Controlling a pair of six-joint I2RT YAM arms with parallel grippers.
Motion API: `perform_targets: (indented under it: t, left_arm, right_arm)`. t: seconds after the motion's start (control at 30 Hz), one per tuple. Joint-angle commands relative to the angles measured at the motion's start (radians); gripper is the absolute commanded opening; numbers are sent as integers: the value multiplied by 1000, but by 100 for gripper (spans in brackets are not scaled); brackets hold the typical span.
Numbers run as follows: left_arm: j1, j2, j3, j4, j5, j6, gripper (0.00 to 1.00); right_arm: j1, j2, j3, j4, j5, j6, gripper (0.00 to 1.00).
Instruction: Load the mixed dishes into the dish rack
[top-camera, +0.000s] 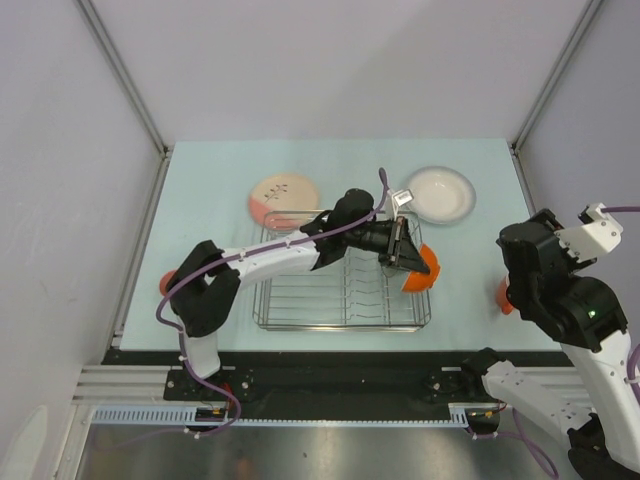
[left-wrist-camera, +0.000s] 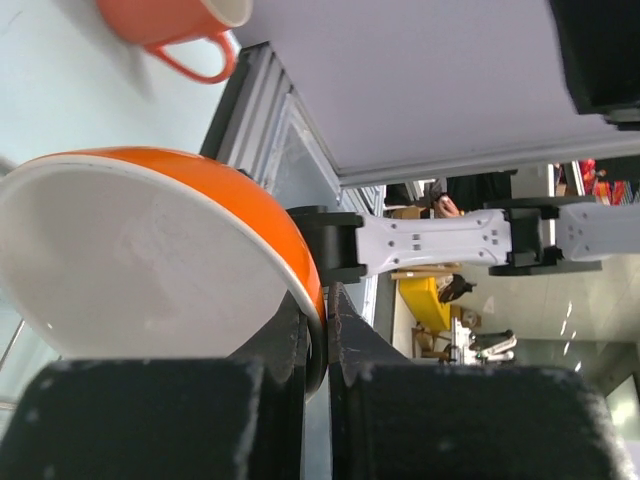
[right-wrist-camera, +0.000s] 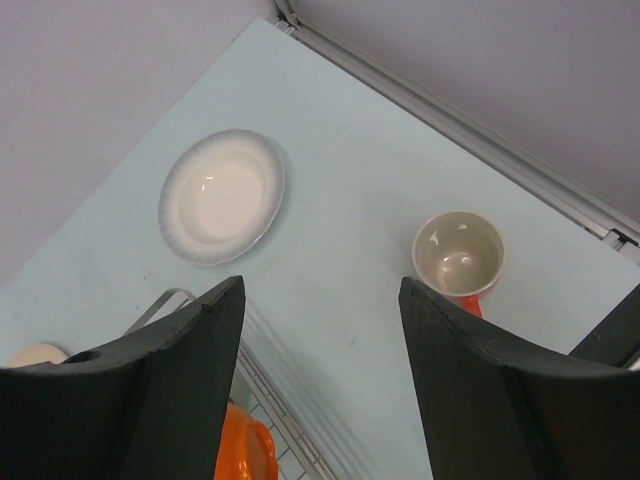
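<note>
My left gripper (top-camera: 407, 254) (left-wrist-camera: 325, 300) is shut on the rim of the orange-outside white bowl (top-camera: 422, 272) (left-wrist-camera: 150, 250). It holds the bowl tilted over the right end of the dish rack (top-camera: 340, 300) (right-wrist-camera: 285, 415). The cream plate (top-camera: 285, 195) with its pink segment lies just behind the rack's left part. The white grey-rimmed shallow bowl (top-camera: 438, 193) (right-wrist-camera: 222, 195) sits behind the rack's right end. An orange mug (right-wrist-camera: 460, 255) (left-wrist-camera: 170, 20) stands upright on the table to the right of the rack. My right gripper (right-wrist-camera: 320, 290) hangs open above the table, between the shallow bowl and the mug, with nothing in it.
My right arm (top-camera: 560, 290) stands over the right table edge and hides most of the mug from above. An orange object (top-camera: 165, 284) shows at the left edge beside my left arm's base. Grey walls and metal frame rails enclose the table.
</note>
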Motion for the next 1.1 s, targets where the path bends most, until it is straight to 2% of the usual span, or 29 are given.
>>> perform_targets:
  t: [0.0, 0.53, 0.67, 0.8, 0.9, 0.93, 1.0, 1.03, 1.07]
  left_arm:
    - [9, -28, -49, 88, -22, -49, 0]
    - [31, -82, -169, 71, -67, -72, 2]
    - [44, -81, -236, 148, -67, -151, 8]
    - [49, -76, -237, 165, -61, -153, 15]
    - [49, -70, -227, 160, -56, -150, 35]
    - [49, -67, -226, 162, -56, -149, 46]
    - [49, -65, -221, 171, -50, -149, 63]
    - [49, -68, -220, 177, -47, -147, 99]
    - [49, -68, -214, 176, -44, -141, 100]
  right_arm:
    - [-2, -12, 9, -24, 1, 29, 68]
    - [-2, -16, 9, -21, -37, 44, 67]
    - [-3, -15, 9, -12, -45, 41, 67]
    - [-2, -15, 9, -14, -51, 44, 67]
    - [-2, -12, 9, -11, -57, 47, 68]
    - [-2, -9, 9, -11, -60, 49, 68]
    - [-2, -7, 9, -9, -61, 49, 68]
    - [-2, -7, 9, -11, -61, 49, 69]
    - [-2, -7, 9, -11, -61, 50, 69]
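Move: The left hand, already over the rack's right side and pinching the orange bowl's rim, has its slot in the near right part of the dish rack almost directly below, some 11 cm down and about 1 cm back and 1 cm to the right. The green bowl stands in the rack about 10 cm ahead and 2 cm left of the hand. The mug is about 27 cm to its right, 1 cm ahead. From the right hand the slot lies about 20 cm left, 2 cm back and 21 cm down. The left hand lowers the orange bowl about 7 cm into the near right part of the rack, nearer side than the green bowl, easing off midway and drifting some 3 cm left, away from the rack's right rail, as the wrist tips about 15 degrees with the fingertips dipping. Only near the bottom do the fingers, until then still pinching the rim, spread wide and let go of the bowl, while the hand all but stops there. ##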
